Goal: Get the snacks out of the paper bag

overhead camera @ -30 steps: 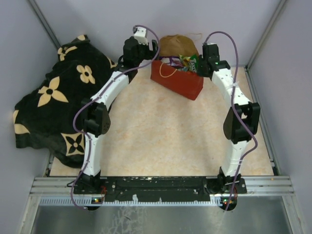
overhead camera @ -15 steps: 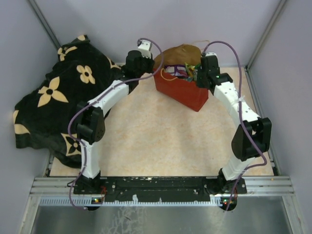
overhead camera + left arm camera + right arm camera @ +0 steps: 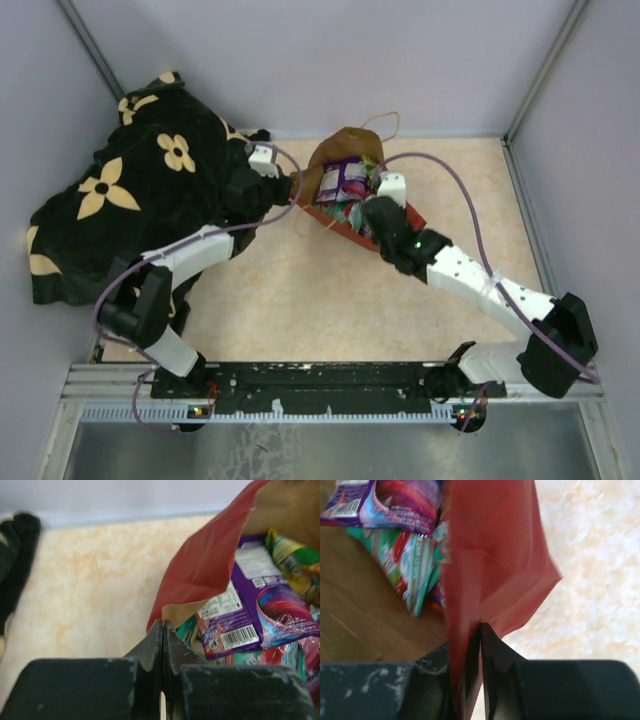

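Observation:
The red paper bag (image 3: 338, 224) lies tilted at the back middle of the table, its brown inside (image 3: 345, 145) facing up. The snacks show in its mouth: a purple packet (image 3: 345, 180) on top, green and teal ones under it. My left gripper (image 3: 298, 192) is shut on the bag's left rim. My right gripper (image 3: 372, 215) is shut on the right wall. In the left wrist view the gripper (image 3: 163, 626) pinches the red edge (image 3: 205, 570) beside the purple packet (image 3: 250, 615). In the right wrist view the gripper (image 3: 480, 629) clamps red paper (image 3: 490, 555) next to a teal packet (image 3: 412, 565).
A black blanket with cream flowers (image 3: 130, 200) is heaped at the left, under my left arm. A cord handle (image 3: 385, 122) sticks out behind the bag. Grey walls close in the back and both sides of the beige tabletop (image 3: 300, 300).
My left gripper has shut on the bag's rim. Both arms have drawn toward me, the left one also lower, and the bag has tipped from upright to tilted, so its mouth shows more of the packets.

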Motion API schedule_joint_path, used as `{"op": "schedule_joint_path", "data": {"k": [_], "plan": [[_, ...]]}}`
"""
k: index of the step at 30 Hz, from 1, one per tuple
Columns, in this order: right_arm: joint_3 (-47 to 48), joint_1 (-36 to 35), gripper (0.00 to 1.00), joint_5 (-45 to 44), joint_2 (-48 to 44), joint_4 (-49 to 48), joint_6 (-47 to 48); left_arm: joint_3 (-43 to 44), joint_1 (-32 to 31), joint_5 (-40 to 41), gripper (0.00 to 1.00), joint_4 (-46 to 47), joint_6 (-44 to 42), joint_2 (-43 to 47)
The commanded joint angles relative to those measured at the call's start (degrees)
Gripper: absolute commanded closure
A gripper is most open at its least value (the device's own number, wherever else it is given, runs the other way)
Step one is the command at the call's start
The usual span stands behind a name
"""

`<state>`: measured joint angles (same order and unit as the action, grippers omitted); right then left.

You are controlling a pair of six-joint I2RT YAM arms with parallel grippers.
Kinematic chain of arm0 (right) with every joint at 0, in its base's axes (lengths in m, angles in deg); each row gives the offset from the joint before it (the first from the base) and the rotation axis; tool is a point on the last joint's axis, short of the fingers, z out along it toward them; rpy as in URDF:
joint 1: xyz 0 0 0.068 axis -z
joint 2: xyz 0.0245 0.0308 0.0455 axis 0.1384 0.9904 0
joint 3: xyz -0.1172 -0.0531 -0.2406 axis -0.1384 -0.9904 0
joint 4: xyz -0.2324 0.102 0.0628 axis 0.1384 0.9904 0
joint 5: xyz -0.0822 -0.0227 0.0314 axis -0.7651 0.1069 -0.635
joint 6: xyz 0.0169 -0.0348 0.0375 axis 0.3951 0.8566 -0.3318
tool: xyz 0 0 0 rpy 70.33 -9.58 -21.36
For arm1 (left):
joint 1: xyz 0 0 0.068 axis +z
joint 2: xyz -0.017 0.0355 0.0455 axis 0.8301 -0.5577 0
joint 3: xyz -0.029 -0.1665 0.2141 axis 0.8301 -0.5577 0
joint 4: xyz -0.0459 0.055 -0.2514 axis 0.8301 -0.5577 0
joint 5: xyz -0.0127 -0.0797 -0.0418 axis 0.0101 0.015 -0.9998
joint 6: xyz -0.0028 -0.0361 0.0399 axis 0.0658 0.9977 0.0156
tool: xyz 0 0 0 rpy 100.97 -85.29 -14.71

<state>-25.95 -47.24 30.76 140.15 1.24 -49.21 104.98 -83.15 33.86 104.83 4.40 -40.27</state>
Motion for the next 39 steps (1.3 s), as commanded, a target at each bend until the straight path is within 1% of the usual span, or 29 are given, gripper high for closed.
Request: {"op": "schedule_joint_path", "data": {"k": [1, 3, 4, 5, 6, 8, 10, 12, 14, 15, 16, 17, 18, 21, 24, 28, 30, 32, 34, 36, 39], "plan": [[-9.27, -11.98, 0.82, -14.2, -6.26, 0.09, -10.05, -16.29, 0.31, 6.45, 1.0, 0.07, 4.28, 5.62], [-12.66, -18.58, 0.74, -18.63, -5.57, 2.26, -16.63, -22.17, -0.07, 7.13, 1.0, 1.55, 6.99, 8.29], [-13.6, -21.09, 0.7, -20.4, -4.13, 4.94, -21.2, -25.06, -0.3, 7.53, 0.99, 2.5, 8.23, 9.55], [-14.3, -23.42, 0.64, -21.38, -2.69, 7.28, -25.55, -27.47, -0.52, 7.69, 0.95, 3.69, 9.71, 10.6], [-14.75, -25.25, 0.54, -21.84, -1.2, 9.26, -31.97, -29.7, -0.7, 7.7, 0.88, 4.75, 11.04, 11.38], [-15.36, -28.43, 0.43, -21.48, 1.65, 11.81, -39.0, -32.29, -0.88, 7.57, 0.71, 5.06, 13.48, 11.78], [-15.32, -31.82, 0.32, -21.74, 3.97, 12.31, -42.51, -33.15, -0.91, 6.61, 0.48, 4.1, 14.4, 11.09], [-13.71, -36.0, 0.18, -23.83, 5.3, 12.91, -43.08, -33.12, -1.0, 5.02, 0.37, 2.4, 14.91, 11.19], [-11.28, -39.77, 0.04, -26.23, 6.11, 13.11, -41.32, -33.77, -1.1, 4.57, 0.28, 1.7, 15.27, 12.81], [-10.02, -41.08, 0.01, -26.54, 6.38, 12.85, -39.59, -34.17, -1.16, 4.45, 0.24, 1.6, 15.34, 14.08], [-8.74, -42.16, 0.01, -26.46, 6.52, 12.5, -37.9, -34.5, -1.09, 4.29, 0.21, 1.39, 15.37, 15.5], [-7.98, -43.05, 0.01, -26.15, 6.51, 12.52, -36.77, -34.9, -1.12, 3.88, 0.03, 1.09, 15.41, 16.94], [-7.33, -44.05, 0.01, -25.87, 6.4, 12.99, -36.38, -35.23, -1.09, 3.41, 0.01, 0.74, 15.45, 18.35], [-6.41, -47.81, 0.01, -25.61, 5.49, 15.19, -36.94, -36.74, -1.14, 1.24, 0.0, -0.44, 16.15, 22.85], [-7.37, -52.11, 0.01, -25.85, 3.43, 15.15, -36.77, -39.72, -1.11, -0.97, 0.0, -0.18, 17.09, 27.58], [-11.54, -55.75, 0.01, -24.5, -0.85, 10.36, -35.0, -43.42, -1.17, -2.35, 0.0, 0.01, 17.01, 32.61], [-14.51, -56.46, 0.01, -22.06, -3.73, 4.76, -30.91, -44.16, -1.16, -2.58, 0.0, -0.23, 16.19, 33.6], [-17.77, -57.06, 0.01, -17.49, -7.18, -3.54, -20.91, -44.19, -1.18, -2.89, 0.0, -0.36, 15.43, 33.47], [-20.82, -57.57, 0.01, -12.44, -10.85, -10.4, -13.4, -43.66, -1.18, -3.46, 0.0, -0.28, 15.0, 32.32], [-21.66, -57.59, 0.01, -8.6, -13.76, -13.06, -9.69, -42.8, -1.2, -4.15, 0.0, -0.07, 14.91, 30.59], [-20.59, -57.61, 0.01, -5.24, -17.05, -12.48, -5.31, -41.78, -1.21, -5.11, 0.0, 0.97, 15.31, 27.88]]}}
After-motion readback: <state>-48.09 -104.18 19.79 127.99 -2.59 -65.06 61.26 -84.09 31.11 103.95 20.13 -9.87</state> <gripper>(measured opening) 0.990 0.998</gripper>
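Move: The bag hangs tipped between both hands, rim in each grip. The bare table it is brought down onto lies some 21 cm back, 1 cm right and 20 cm below the left hand, and about 17 cm back, 15 cm left and 19 cm below the right. The purple packet in the bag is about 4 cm ahead and 10 cm right of the left hand; the red-and-green packet sits 5 cm left and 1 cm ahead of the right hand; both packets are roughly 8 cm below the hands. The paper bag, still gripped by its rim at both sides, is drawn back towards the robot and down to tip its mouth onto the table. Both hands sink 12 to 16 cm while opening wide and letting go, then lift a few centimetres and back off, the left 18 cm back in all, the right 25 cm back and 13 cm left, turning some 40 degrees counter-clockwise. ##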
